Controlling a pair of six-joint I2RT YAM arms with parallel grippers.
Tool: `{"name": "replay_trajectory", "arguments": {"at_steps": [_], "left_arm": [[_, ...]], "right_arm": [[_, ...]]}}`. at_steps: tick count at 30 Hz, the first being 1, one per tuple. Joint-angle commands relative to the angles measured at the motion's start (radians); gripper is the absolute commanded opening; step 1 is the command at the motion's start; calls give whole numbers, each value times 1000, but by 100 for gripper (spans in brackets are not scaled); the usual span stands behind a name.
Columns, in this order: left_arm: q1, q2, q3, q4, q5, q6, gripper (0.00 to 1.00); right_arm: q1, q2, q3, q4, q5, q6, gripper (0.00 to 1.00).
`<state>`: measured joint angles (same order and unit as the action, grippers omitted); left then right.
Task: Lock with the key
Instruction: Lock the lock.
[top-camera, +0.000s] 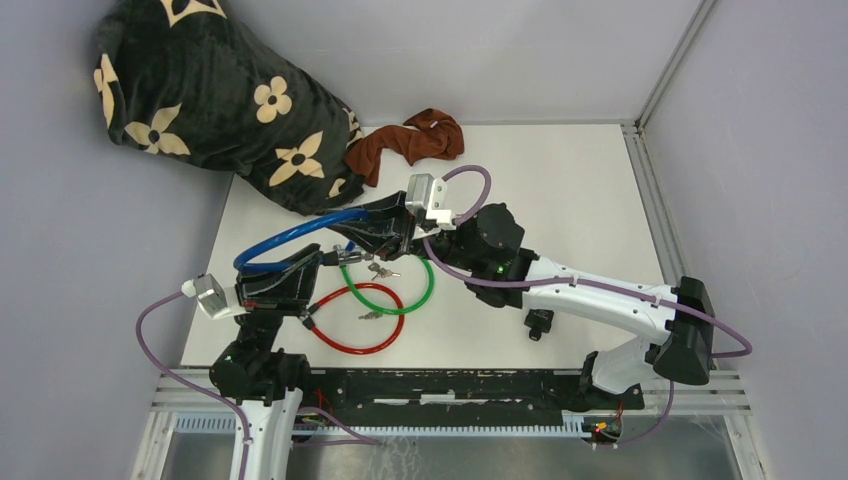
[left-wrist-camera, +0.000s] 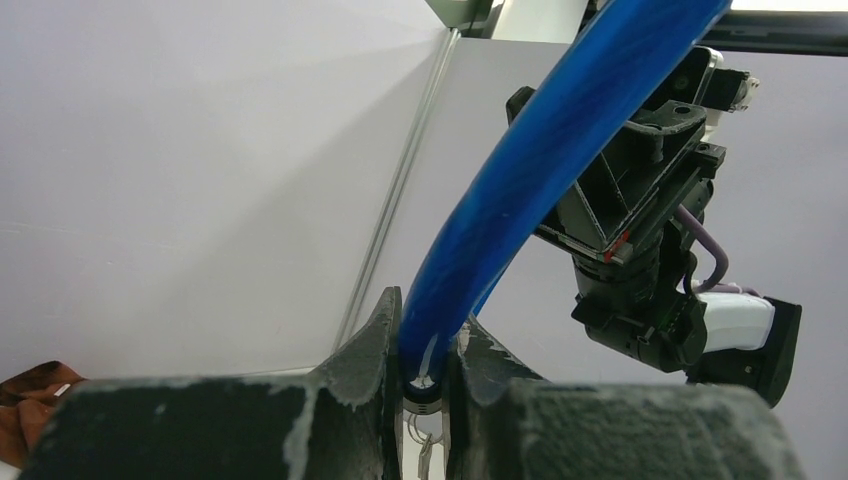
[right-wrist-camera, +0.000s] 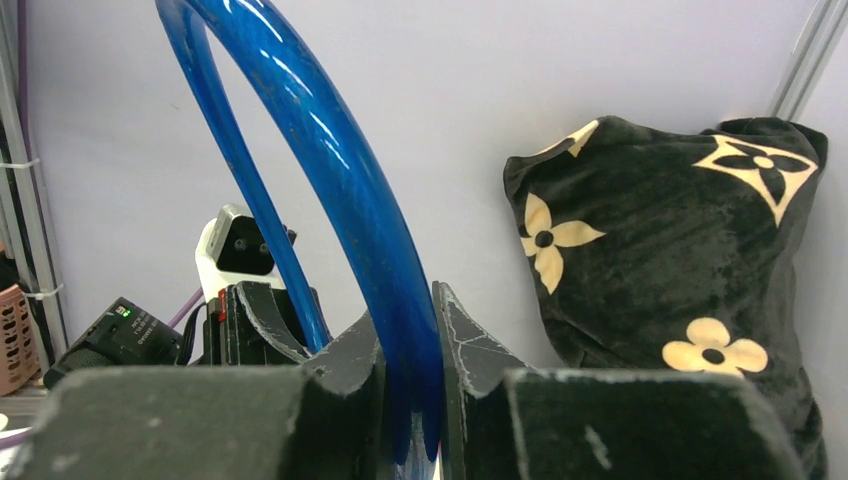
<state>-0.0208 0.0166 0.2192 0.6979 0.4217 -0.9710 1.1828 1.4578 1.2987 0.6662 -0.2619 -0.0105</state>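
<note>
A blue cable lock (top-camera: 290, 235) arches between my two grippers above the table. My left gripper (top-camera: 328, 258) is shut on one end of it. In the left wrist view the blue cable (left-wrist-camera: 540, 170) runs down into a black and silver end piece clamped between my fingers (left-wrist-camera: 385, 340), with a key ring (left-wrist-camera: 428, 440) dangling below. My right gripper (top-camera: 352, 233) is shut on the other end. The right wrist view shows the cable (right-wrist-camera: 340, 170) pinched between the fingers (right-wrist-camera: 465, 340). Small keys (top-camera: 381, 270) show just right of the grippers.
A green cable lock (top-camera: 400, 295) and a red cable lock (top-camera: 350, 320) lie looped on the white table (top-camera: 560, 200), more keys (top-camera: 372, 315) between them. A black flowered cushion (top-camera: 210, 90) and a brown cloth (top-camera: 410, 140) sit at the back. A small black object (top-camera: 540, 325) lies near the right arm.
</note>
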Motion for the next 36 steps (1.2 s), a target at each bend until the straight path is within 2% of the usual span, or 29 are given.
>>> {"name": "replay_trajectory", "arguments": {"at_steps": [1, 12, 19, 23, 27, 36], "left_arm": [[10, -7, 11, 28, -34, -53, 2], [10, -7, 50, 61, -62, -78, 2], [10, -7, 62, 92, -79, -68, 2], [10, -7, 62, 82, -82, -62, 2], [10, -7, 59, 62, -46, -57, 2], [10, -7, 49, 34, -25, -52, 2]], "right_arm": [[6, -12, -13, 119, -19, 75, 0], [6, 43, -27, 143, -12, 131, 0], [6, 42, -81, 115, -60, 142, 12], [5, 60, -51, 71, -147, 154, 25], [5, 52, -40, 48, -159, 141, 33], [-7, -2, -64, -8, -147, 82, 43]]}}
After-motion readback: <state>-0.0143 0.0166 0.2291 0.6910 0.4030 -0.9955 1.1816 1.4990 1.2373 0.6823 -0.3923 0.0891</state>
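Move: The left gripper holds the blue cable lock's body, which sticks out about 4 cm to the right of, 4 cm above and 2 cm ahead of its hand point. From the right gripper, pinching the cable's free end, that body is roughly 7 cm below, 2 cm to the left and 2 cm back. On the table some 47 cm below the right hand, the green cable is about 10 cm ahead and 3 cm left, the red cable 1 cm ahead and 4 cm left. Keep the left gripper shut and nearly still on the blue lock. Ease the right gripper, still pinching the free end, down towards the lock body for a good centimetre, then open its fingers by about a quarter of their range while sinking on to some 5 cm in all, drifting about 2 cm back and 2 cm left and turning some 10 degrees counter-clockwise. ##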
